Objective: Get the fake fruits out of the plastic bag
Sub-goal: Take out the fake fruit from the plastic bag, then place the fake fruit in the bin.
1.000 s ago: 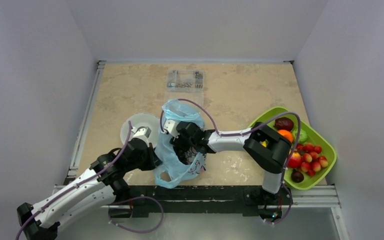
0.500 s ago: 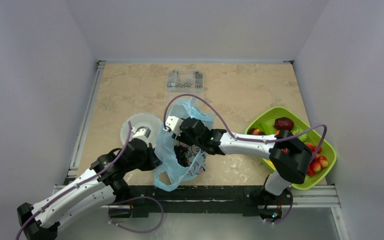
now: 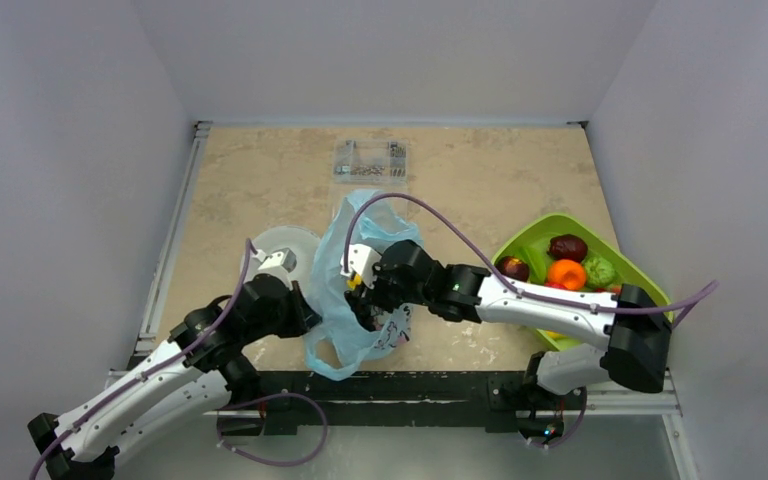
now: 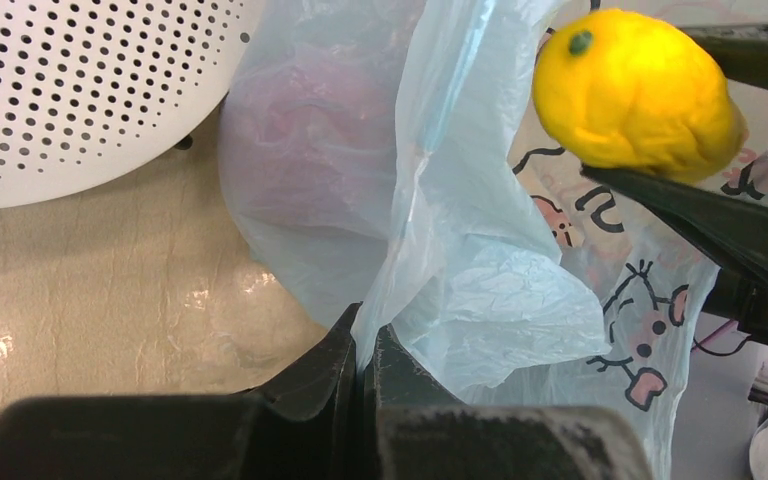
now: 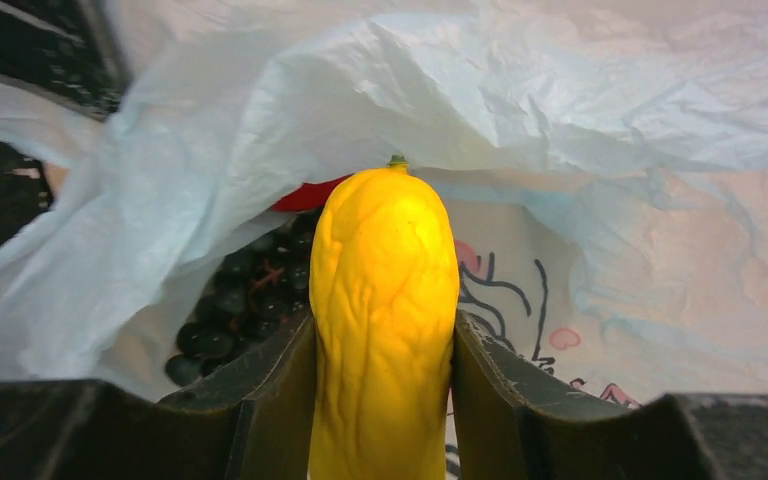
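Note:
The light-blue plastic bag [image 3: 328, 290] with the cartoon print lies at the table's near middle. My left gripper [image 3: 305, 312] is shut on the bag's edge [image 4: 480, 300], with a fold pinched between its fingertips [image 4: 365, 345]. My right gripper [image 3: 362, 285] is at the bag's mouth, shut on a wrinkled yellow fake fruit [image 5: 385, 300], which also shows in the left wrist view [image 4: 635, 95]. Inside the bag I see dark purple grapes [image 5: 230, 300] and a bit of a red fruit [image 5: 305, 197]. The rest of the bag's inside is hidden.
A lime-green tray [image 3: 560, 222] at the right holds an orange [image 3: 566, 273], a dark plum [image 3: 568, 247] and other fruits. A white perforated disc [image 3: 275, 250] lies left of the bag. A clear box [image 3: 370, 160] stands at the back.
My right arm has stretched out, its elbow swinging right past the tray, and its gripper has closed on the yellow fruit and risen. The bag's top has been drawn up. The left gripper keeps its hold.

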`<move>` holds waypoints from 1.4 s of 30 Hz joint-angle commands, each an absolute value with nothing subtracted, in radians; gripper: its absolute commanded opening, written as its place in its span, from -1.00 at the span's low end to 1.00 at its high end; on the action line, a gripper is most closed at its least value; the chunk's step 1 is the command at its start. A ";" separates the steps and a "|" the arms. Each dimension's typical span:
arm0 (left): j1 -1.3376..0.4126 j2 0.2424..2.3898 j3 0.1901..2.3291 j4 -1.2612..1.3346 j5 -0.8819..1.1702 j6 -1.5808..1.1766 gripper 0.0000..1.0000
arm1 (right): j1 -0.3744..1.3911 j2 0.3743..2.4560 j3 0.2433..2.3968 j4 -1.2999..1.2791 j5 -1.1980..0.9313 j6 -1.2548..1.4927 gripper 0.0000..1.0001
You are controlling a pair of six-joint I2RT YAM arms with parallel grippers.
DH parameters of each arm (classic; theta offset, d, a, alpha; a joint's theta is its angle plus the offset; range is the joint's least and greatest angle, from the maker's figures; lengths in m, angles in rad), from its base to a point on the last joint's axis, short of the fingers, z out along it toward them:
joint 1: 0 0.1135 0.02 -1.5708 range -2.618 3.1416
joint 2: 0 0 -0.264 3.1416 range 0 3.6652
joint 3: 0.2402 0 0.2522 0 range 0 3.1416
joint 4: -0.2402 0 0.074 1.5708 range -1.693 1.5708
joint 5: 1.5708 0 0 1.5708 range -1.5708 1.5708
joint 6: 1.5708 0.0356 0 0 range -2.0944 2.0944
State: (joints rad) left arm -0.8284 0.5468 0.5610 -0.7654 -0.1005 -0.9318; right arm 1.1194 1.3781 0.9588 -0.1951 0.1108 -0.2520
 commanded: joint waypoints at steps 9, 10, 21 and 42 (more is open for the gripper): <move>-0.834 0.591 0.567 -0.673 -0.049 -0.936 -1.00 | 1.126 1.228 1.043 0.058 -0.276 0.063 -1.00; -0.834 0.592 0.566 -0.671 -0.047 -0.937 -1.00 | 1.126 1.219 1.041 0.140 -0.282 0.115 -1.00; -0.834 0.609 0.553 -0.663 -0.042 -0.963 -1.00 | 1.126 1.157 1.281 0.107 -0.193 0.324 -1.00; -0.834 0.577 0.521 -0.638 -0.038 -0.960 -1.00 | 0.528 1.048 1.254 -0.596 0.780 0.464 -1.00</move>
State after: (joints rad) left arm -0.8284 0.5884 0.5232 -0.6777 -0.0479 -0.9592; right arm 0.6811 1.0046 1.3220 -0.4755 0.8093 0.3832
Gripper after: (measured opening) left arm 0.003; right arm 0.424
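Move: The yellow fruit is already pinched in the right fingers at the bag's mouth. The green basket it is bound for has its middle about 44 cm to this hand's right, 5 cm farther out and some 12 cm lower. The bag's middle is roughly 4 cm ahead, straight in line and 6 cm below; the white colander lies about 18 cm left, 11 cm ahead. From the left hand the basket is some 54 cm right, 8 cm ahead and 9 cm lower. The yellow fruit, kept in the right hand's grip, is carried first up and back, drifting left, about 30 cm above where it began; then the hand swings right and forward towards the basket's side, dipping again and ending some 25 cm right and 25 cm higher, turned clockwise about 70 degrees. The left fingers keep the bag's rim pinched and ease barely 2 cm right. ##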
